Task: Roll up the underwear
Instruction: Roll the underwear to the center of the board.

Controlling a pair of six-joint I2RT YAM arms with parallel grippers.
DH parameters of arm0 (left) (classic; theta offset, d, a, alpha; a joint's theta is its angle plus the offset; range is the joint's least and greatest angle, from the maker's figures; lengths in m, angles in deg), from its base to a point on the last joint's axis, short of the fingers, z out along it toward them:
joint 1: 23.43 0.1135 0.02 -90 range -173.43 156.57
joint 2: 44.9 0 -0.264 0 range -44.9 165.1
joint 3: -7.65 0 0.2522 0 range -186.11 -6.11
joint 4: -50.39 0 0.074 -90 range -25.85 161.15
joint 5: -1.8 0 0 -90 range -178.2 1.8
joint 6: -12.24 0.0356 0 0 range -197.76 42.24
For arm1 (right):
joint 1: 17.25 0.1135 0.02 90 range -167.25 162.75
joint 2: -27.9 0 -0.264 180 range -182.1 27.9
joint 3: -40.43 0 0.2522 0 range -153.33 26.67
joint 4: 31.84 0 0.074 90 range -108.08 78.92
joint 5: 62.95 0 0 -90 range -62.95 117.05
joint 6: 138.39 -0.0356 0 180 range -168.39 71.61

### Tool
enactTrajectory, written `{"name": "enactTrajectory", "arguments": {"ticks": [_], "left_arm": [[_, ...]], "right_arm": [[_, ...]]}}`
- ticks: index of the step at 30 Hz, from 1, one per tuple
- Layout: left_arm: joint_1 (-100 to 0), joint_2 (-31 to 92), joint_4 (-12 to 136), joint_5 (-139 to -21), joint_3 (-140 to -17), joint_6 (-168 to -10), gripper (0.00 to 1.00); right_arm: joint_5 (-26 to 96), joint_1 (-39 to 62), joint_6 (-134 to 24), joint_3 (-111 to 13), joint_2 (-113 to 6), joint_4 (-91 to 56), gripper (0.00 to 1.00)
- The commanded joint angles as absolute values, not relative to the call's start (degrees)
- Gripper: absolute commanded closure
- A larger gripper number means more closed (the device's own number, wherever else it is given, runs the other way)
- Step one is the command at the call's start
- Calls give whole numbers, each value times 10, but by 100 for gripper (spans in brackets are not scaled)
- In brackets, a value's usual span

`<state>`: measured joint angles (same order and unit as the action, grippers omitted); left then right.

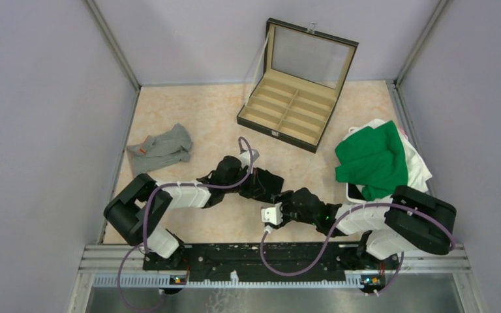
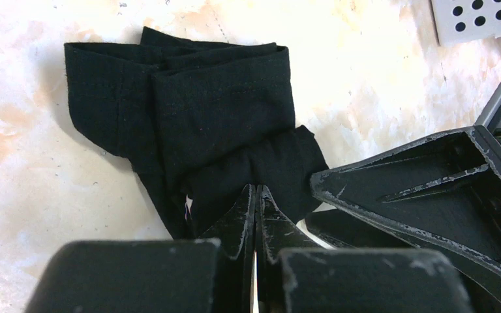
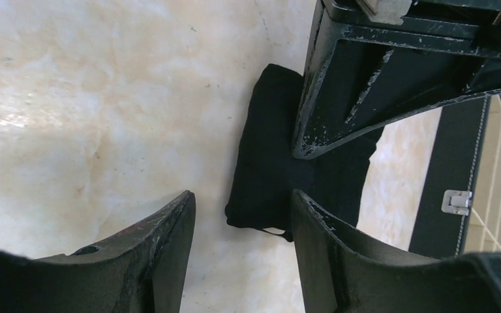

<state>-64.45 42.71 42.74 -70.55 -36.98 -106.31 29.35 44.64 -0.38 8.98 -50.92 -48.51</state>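
Observation:
The black underwear (image 2: pixel 202 117) lies folded into a thick strip on the table, near the middle in the top view (image 1: pixel 271 180). My left gripper (image 2: pixel 256 193) is shut, its joined tips pressing on the near edge of the fabric. My right gripper (image 3: pixel 241 210) is open at the strip's end (image 3: pixel 267 163), one finger (image 3: pixel 313 228) beside the cloth, that end between the jaws. It also shows in the left wrist view (image 2: pixel 319 205). The grey underwear (image 1: pixel 162 149) with an orange label lies crumpled at the left.
An open compartmented case (image 1: pixel 293 104) stands at the back, its lid raised; its dark side and latch appear in the right wrist view (image 3: pixel 453 202). A green cloth (image 1: pixel 372 160) lies on a white pile (image 1: pixel 417 163) at the right. Walls close three sides.

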Motion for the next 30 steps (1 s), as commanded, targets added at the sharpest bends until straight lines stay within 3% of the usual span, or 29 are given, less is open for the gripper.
{"name": "enactTrajectory", "arguments": {"ticks": [1, 14, 16, 22, 26, 30], "left_arm": [[-634, 478, 543, -748, -354, -1024, 100], [-626, 483, 542, -731, -357, -1018, 100], [-626, 483, 541, -729, -357, -1017, 100], [-623, 475, 541, -733, -354, -1020, 100], [-612, 436, 539, -738, -348, -1034, 100], [-595, 375, 544, -730, -346, -1046, 100]], "right_arm": [[257, 454, 25, 76, -528, -531, 45], [206, 454, 60, 67, -584, -535, 54], [206, 454, 54, 66, -593, -536, 59], [201, 454, 16, 45, -595, -513, 90], [201, 454, -68, -11, -586, -420, 98], [246, 454, -148, -44, -577, -359, 100]]}}
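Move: The underwear, partly rolled up, lies with its middle about 4 cm ahead of the open right hand and 2 cm to its left, roughly 1 cm below. From the left hand its middle is some 2 cm ahead and 2 cm to the right, about 1 cm below; that hand's shut fingertips are already on the roll, about 2 cm ahead of the right hand and 4 cm to its left. The box tray stands about 32 cm ahead of the right hand and 5 cm to its right. The rolled underwear's near right end is taken by the right hand, which slides forward about 3 cm low over the board, sinks slightly, and closes its fingers from half open to pinch the cloth. The left hand keeps its shut tips on the roll, creeping about 1 cm forward; at the end both hands shift some 1.5 cm left together, the left rising slightly. ##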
